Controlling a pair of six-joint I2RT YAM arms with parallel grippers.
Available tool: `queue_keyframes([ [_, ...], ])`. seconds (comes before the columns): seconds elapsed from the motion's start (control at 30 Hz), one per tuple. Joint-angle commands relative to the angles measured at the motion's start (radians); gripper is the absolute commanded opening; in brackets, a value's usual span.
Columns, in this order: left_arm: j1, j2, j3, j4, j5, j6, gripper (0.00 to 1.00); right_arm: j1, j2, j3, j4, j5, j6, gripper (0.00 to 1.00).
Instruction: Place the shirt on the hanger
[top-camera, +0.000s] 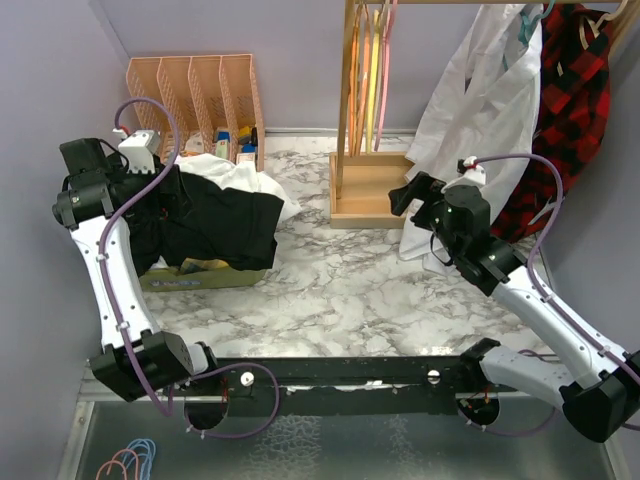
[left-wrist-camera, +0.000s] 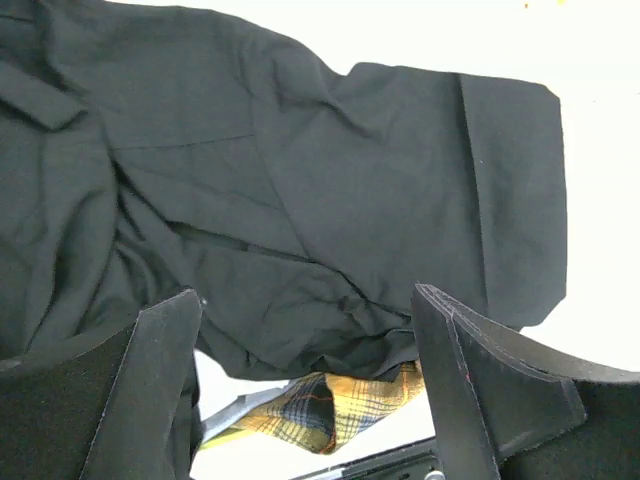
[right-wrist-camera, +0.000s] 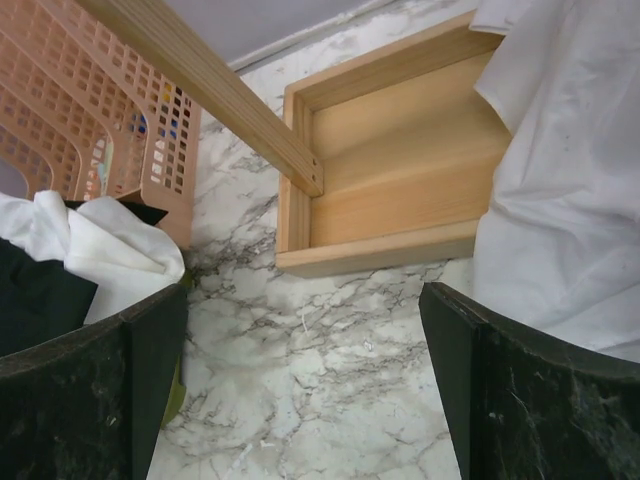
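Observation:
The black shirt (top-camera: 220, 225) lies crumpled on a pile at the left of the table and fills the left wrist view (left-wrist-camera: 300, 170). My left gripper (left-wrist-camera: 305, 300) hangs just above it, open and empty; in the top view its dark fingers blend into the cloth. The pink hanger (top-camera: 384, 90) hangs from the wooden rack at the back, beside orange and yellow hangers. My right gripper (top-camera: 405, 195) is open and empty over the marble table, near the rack's base, and it also shows in the right wrist view (right-wrist-camera: 300, 300).
The rack's wooden base tray (top-camera: 370, 195) stands at the back centre. A peach file organiser (top-camera: 195, 95) stands back left. A white shirt (top-camera: 490, 110) and a red plaid shirt (top-camera: 570, 120) hang at the right. White cloth (top-camera: 255, 180) and yellow plaid cloth (left-wrist-camera: 330, 405) lie by the black shirt.

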Motion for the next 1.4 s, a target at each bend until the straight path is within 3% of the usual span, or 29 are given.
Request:
queue_keyframes([
  [0.0,-0.022,0.015,0.125,-0.122,0.196,0.129,0.89,0.082,0.03,0.073,-0.059,0.188,-0.022,1.0],
  [0.17,-0.046,0.014,0.218,-0.139,0.271,0.149,0.9,0.085,-0.002,0.012,0.043,0.121,-0.081,1.0],
  [0.33,-0.085,0.007,0.125,-0.148,0.149,0.196,0.9,0.085,0.019,0.017,0.06,0.12,-0.121,1.0],
  [0.43,-0.185,0.002,0.045,-0.149,0.027,0.238,0.9,0.085,0.06,0.059,0.02,0.095,-0.15,0.99],
  [0.5,-0.309,0.022,0.026,-0.174,-0.06,0.25,0.9,0.085,0.063,0.063,0.03,0.035,-0.192,1.0],
  [0.6,-0.419,0.078,0.037,-0.235,-0.08,0.274,0.9,0.085,0.04,0.006,0.136,-0.095,-0.283,0.99],
  [0.8,-0.518,0.11,-0.029,-0.134,-0.234,0.249,0.89,0.085,0.014,-0.044,0.244,-0.299,-0.378,1.0],
  [0.93,-0.551,0.139,-0.077,-0.109,-0.173,0.215,0.84,0.085,0.017,-0.038,0.238,-0.341,-0.405,0.99],
  [1.13,-0.591,0.164,-0.05,-0.133,-0.059,0.224,0.85,0.085,0.03,-0.054,0.236,-0.367,-0.404,0.99],
  [1.37,-0.629,0.202,-0.089,-0.097,-0.044,0.211,0.86,0.085,0.071,-0.069,0.3,-0.593,-0.422,0.99],
])
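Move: The left hand, open and empty, hangs over the black shirt heaped on the green box; the shirt's right end lies about 17 cm to its right, 3 cm back and 14 cm below. The white cloth is some 11 cm right and 8 ahead, and the box's middle 3 cm right, 2 back, well below. From the right hand that shirt end is about 22 cm left and 4 back; the wooden tray is 8 cm ahead and 5 left. Heading for the black shirt's right end, the left hand arcs about 15 cm to the right, first lifting some 6 cm, then sinking to finish 9 cm lower, swinging some 40 degrees clockwise and tipping further down, fingers open. The open right hand comes about 9 cm left and slightly back, towards the shirt, turning some 35 degrees counter-clockwise. ##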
